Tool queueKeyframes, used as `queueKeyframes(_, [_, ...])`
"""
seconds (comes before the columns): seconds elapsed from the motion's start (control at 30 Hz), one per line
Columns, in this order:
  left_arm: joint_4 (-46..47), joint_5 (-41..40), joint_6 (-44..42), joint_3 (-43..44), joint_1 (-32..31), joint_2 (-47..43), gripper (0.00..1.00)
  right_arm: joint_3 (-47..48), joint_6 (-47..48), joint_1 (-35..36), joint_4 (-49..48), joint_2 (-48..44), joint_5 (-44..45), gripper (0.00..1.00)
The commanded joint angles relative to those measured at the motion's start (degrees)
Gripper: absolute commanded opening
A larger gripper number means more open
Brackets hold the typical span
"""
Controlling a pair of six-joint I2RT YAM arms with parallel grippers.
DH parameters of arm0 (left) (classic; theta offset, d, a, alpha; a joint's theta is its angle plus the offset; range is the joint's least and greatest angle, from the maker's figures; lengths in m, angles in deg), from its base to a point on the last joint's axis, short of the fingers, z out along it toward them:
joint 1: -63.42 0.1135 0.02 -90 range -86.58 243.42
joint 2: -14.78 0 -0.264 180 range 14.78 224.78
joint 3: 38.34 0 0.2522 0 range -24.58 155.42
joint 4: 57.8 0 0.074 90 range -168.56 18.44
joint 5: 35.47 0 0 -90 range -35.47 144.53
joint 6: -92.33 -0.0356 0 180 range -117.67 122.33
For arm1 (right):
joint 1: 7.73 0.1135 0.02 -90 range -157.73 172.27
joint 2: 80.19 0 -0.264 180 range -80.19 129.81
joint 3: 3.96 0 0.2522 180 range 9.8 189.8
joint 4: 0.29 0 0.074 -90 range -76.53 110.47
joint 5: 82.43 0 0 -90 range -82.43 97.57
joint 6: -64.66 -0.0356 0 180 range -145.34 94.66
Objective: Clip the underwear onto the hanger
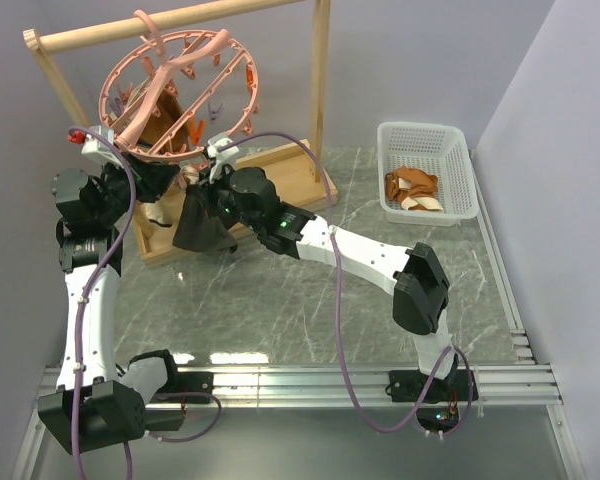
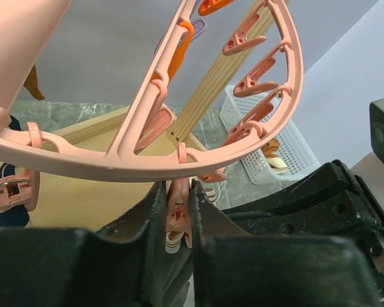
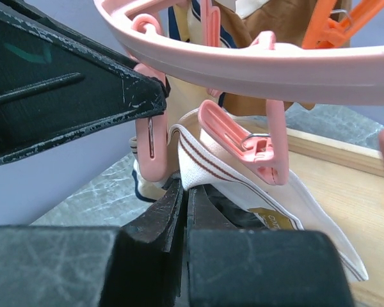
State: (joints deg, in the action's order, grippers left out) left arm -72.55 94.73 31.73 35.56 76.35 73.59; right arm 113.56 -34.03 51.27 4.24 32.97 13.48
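Observation:
The salmon-pink round hanger (image 1: 175, 95) hangs tilted from the wooden rack's bar. My left gripper (image 2: 178, 217) sits just under the hanger ring (image 2: 115, 163), its jaws pressed on both sides of a small pink clip (image 2: 177, 211). Below that clip a bit of striped pale waistband (image 2: 171, 243) shows. My right gripper (image 3: 184, 192) is shut on the underwear (image 1: 202, 228), pinching the pale waistband (image 3: 230, 176) and holding it up beneath the ring (image 3: 256, 64). The dark fabric hangs down below it. A pink clip (image 3: 246, 144) lies against the waistband.
The wooden rack (image 1: 180, 20) stands on its flat base (image 1: 280, 170) at the back left. Other garments hang clipped inside the hanger. A white mesh basket (image 1: 460, 170) at the back right holds orange-and-cream garments (image 1: 412, 190).

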Motion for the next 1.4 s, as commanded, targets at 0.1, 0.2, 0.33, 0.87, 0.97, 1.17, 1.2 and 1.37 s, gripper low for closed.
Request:
queueKeyframes(0.1, [-7.4,1.8,0.0,0.9,-0.4,0.5,0.28,4.3,-1.4,0.3,-3.3,-2.6,-2.4,0.0])
queueKeyframes(0.2, [-7.7,1.5,0.1,1.4,-0.4,0.7,0.29,4.5,-1.7,0.3,-3.2,-2.5,-2.6,0.0])
queueKeyframes(0.33, [-7.4,0.8,0.5,2.1,-0.4,0.5,0.36,4.8,-1.8,0.2,-2.7,-2.3,-2.8,0.0])
queueKeyframes(0.87, [-7.2,-3.8,3.3,2.8,1.1,-2.3,0.82,6.2,-2.5,-0.1,-1.7,0.1,-4.8,0.01])
queueKeyframes(0.97, [-7.8,-3.8,4.0,2.6,2.1,-2.8,0.82,5.5,-2.6,-0.1,-2.2,0.7,-5.4,0.22])
queueKeyframes(1.17, [-8.7,-3.2,5.1,1.8,5.9,-2.7,0.82,2.1,-2.0,-0.1,-2.6,-0.1,-5.7,0.55])
queueKeyframes(1.2, [-8.4,-3.3,5.5,1.6,6.2,-2.5,0.82,1.1,-1.9,-0.2,-2.5,-0.5,-5.7,0.6])
queueKeyframes(1.37, [-7.5,-4.9,5.7,2.1,7.5,-0.7,0.82,-4.3,-0.4,-0.4,-2.5,-3.9,-7.5,0.71])
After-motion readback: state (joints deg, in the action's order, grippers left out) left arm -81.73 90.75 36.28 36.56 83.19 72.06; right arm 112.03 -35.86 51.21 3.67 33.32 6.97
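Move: The pink clip being loaded is still pinched between the left fingertips, and from the right hand, which keeps the grey underwear's waistband, it lies about 1 cm back, 1 cm left and 3 cm up. An empty pink clip sits some 3 cm ahead, 2 cm right and 2 cm above the right hand. The cream garment already hanging is roughly 4 cm ahead of the left hand, 8 cm to its left and 6 cm lower. The held clip is let go first: the left fingers spread wide, sinking about 1.5 cm, then back off some 4 cm to the left with a slight counter-clockwise turn. The right hand, still pinching the waistband, eases back a little and rises nearly 2 cm under the clip; then its fingers open to release the cloth and it drops some 3 cm. ##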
